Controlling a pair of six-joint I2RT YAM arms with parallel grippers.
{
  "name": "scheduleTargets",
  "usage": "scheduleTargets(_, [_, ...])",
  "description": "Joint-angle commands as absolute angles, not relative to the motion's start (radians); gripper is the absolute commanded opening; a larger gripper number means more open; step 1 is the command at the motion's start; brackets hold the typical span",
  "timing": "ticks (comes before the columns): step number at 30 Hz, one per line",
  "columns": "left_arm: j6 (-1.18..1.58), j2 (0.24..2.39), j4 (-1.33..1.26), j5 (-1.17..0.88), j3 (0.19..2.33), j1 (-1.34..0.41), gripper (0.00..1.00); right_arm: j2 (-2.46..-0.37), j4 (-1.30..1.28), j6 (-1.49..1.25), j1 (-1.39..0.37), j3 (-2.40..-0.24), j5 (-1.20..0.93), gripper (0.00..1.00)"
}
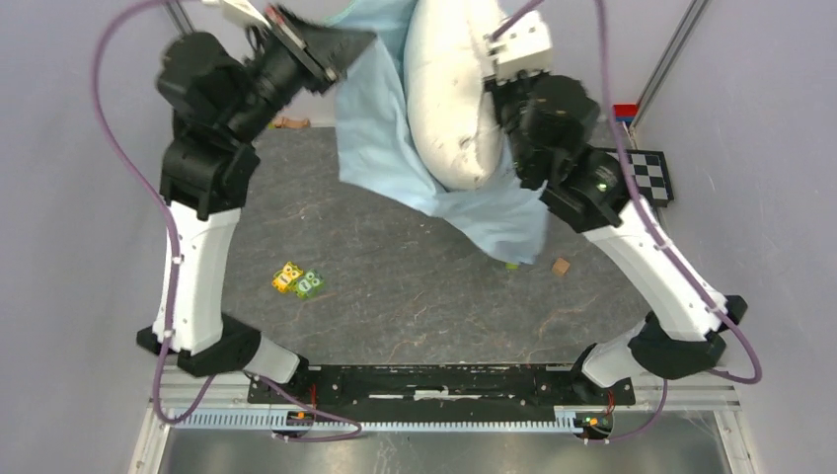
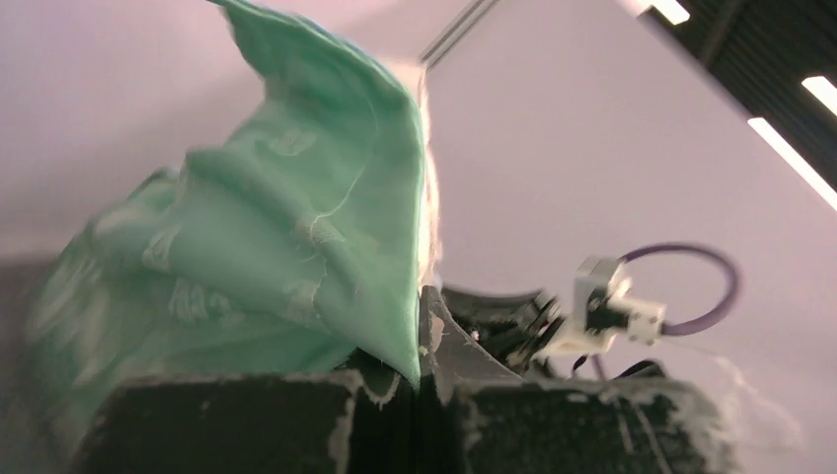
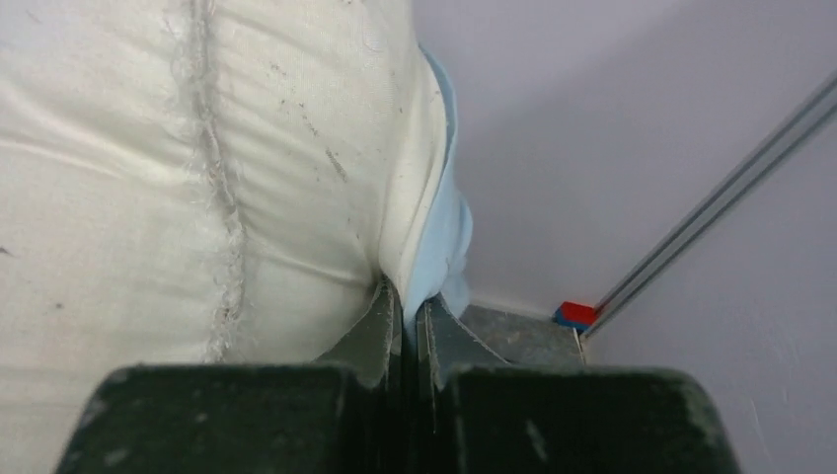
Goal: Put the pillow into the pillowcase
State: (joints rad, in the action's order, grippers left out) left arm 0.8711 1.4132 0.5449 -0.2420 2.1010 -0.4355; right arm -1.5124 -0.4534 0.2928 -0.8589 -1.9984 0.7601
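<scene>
The off-white pillow (image 1: 449, 99) hangs in the air at the top centre, its lower end sunk into the light-blue pillowcase (image 1: 380, 138), which hangs above the table. My left gripper (image 1: 365, 39) is shut on the pillowcase's upper left edge. In the left wrist view the mint-green reverse of the pillowcase (image 2: 247, 247) runs down into the shut left gripper (image 2: 426, 341). My right gripper (image 1: 496, 97) sits at the pillow's right side. In the right wrist view the right gripper (image 3: 410, 311) is shut on the blue pillowcase hem (image 3: 446, 227), with the pillow (image 3: 148, 178) pressing against its left finger.
Yellow and green toy blocks (image 1: 298, 280) and a small brown block (image 1: 561, 266) lie on the grey table (image 1: 395, 296). A checkerboard card (image 1: 651, 173) and a red-and-blue block (image 1: 624, 112) sit at the back right. Walls close in on both sides.
</scene>
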Motion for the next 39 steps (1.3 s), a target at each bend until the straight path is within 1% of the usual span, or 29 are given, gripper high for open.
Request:
scheduleTargets(1, [0.911, 1.65, 0.555, -0.293, 2.578, -0.437, 0.03, -1.409, -0.209, 0.331, -0.844, -2.014, 0.743, 0.0])
scheduleTargets(3, [0.986, 1.728, 0.476, -0.311, 2.659, -0.438, 0.03, -1.406, -0.156, 0.35, -0.844, -2.043, 0.718, 0.0])
scheduleTargets(7, [1.028, 1.745, 0.367, -0.306, 2.618, -0.437, 0.03, -1.458, -0.174, 0.341, -0.844, -2.16, 0.657, 0.0])
scheduleTargets(9, [1.009, 1.746, 0.383, -0.292, 2.613, -0.438, 0.03, -1.465, -0.185, 0.324, -0.845, -2.154, 0.641, 0.0])
scheduleTargets(12, [0.995, 1.755, 0.4, -0.301, 2.611, -0.436, 0.03, -1.441, -0.147, 0.32, -0.844, -2.079, 0.649, 0.0])
scheduleTargets(14, [0.979, 1.76, 0.433, -0.301, 2.611, -0.435, 0.03, -1.442, -0.171, 0.29, -0.844, -2.086, 0.638, 0.0])
scheduleTargets(18, [0.92, 1.738, 0.574, -0.226, 2.581, -0.418, 0.03, -1.436, -0.24, 0.207, -0.844, -2.055, 0.583, 0.0])
scheduleTargets(19, [0.921, 1.724, 0.588, -0.211, 2.552, -0.402, 0.03, -1.437, -0.262, 0.192, -0.844, -2.039, 0.575, 0.02])
scheduleTargets(20, [0.93, 1.708, 0.594, -0.201, 2.515, -0.384, 0.03, -1.442, -0.291, 0.172, -0.844, -2.029, 0.567, 0.08])
scheduleTargets(22, [0.937, 1.699, 0.617, -0.184, 2.488, -0.359, 0.03, -1.458, -0.364, 0.124, -0.841, -2.046, 0.536, 0.27])
scheduleTargets(23, [0.932, 1.702, 0.642, -0.172, 2.491, -0.352, 0.03, -1.462, -0.404, 0.088, -0.841, -2.062, 0.505, 0.4])
scheduleTargets(25, [0.923, 1.704, 0.677, -0.15, 2.485, -0.336, 0.03, -1.447, -0.435, 0.028, -0.84, -2.053, 0.441, 0.62])
scheduleTargets(27, [0.92, 1.702, 0.686, -0.147, 2.46, -0.32, 0.03, -1.412, -0.432, -0.029, -0.839, -2.01, 0.384, 0.77])
scheduleTargets(28, [0.922, 1.702, 0.682, -0.149, 2.445, -0.313, 0.03, -1.396, -0.428, -0.058, -0.84, -1.991, 0.358, 0.8])
scheduleTargets(29, [0.923, 1.7, 0.676, -0.155, 2.436, -0.31, 0.03, -1.385, -0.424, -0.079, -0.84, -1.982, 0.336, 0.81])
scheduleTargets(32, [0.927, 1.704, 0.666, -0.161, 2.433, -0.309, 0.03, -1.399, -0.455, -0.112, -0.84, -2.01, 0.29, 0.8])
scheduleTargets(35, [0.927, 1.711, 0.655, -0.175, 2.435, -0.309, 0.03, -1.45, -0.52, -0.116, -0.84, -2.085, 0.358, 0.81])
scheduleTargets(39, [0.922, 1.708, 0.654, -0.176, 2.428, -0.308, 0.03, -1.522, -0.498, -0.11, -0.839, -2.146, 0.389, 0.87])
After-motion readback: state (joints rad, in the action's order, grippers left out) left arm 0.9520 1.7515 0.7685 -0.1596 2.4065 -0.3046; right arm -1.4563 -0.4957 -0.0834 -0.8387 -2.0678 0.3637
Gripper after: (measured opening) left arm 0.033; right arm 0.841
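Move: Hanging between the two raised hands, the pillow has its middle roughly 10 cm to the left hand's right, 4 cm ahead and 13 cm below. From the right hand, which still pinches white and blue cloth, the pillow's middle is about 8 cm left, 3 cm ahead and 8 cm below. The pillowcase's loose lower flap hangs some 30 cm below the right hand, about 10 cm back and 1 cm to its right. Swinging the pillowcase hem up some 11 cm, the left hand then carries it down about 18 cm and forward 13 cm, tipping its fingers downward while keeping its pinch. The right hand lifts about 8 cm, eases back down beside the pillow, then opens wide and lets the cloth go, shifting left and slightly back as it rolls its left side up and turns counter-clockwise. ##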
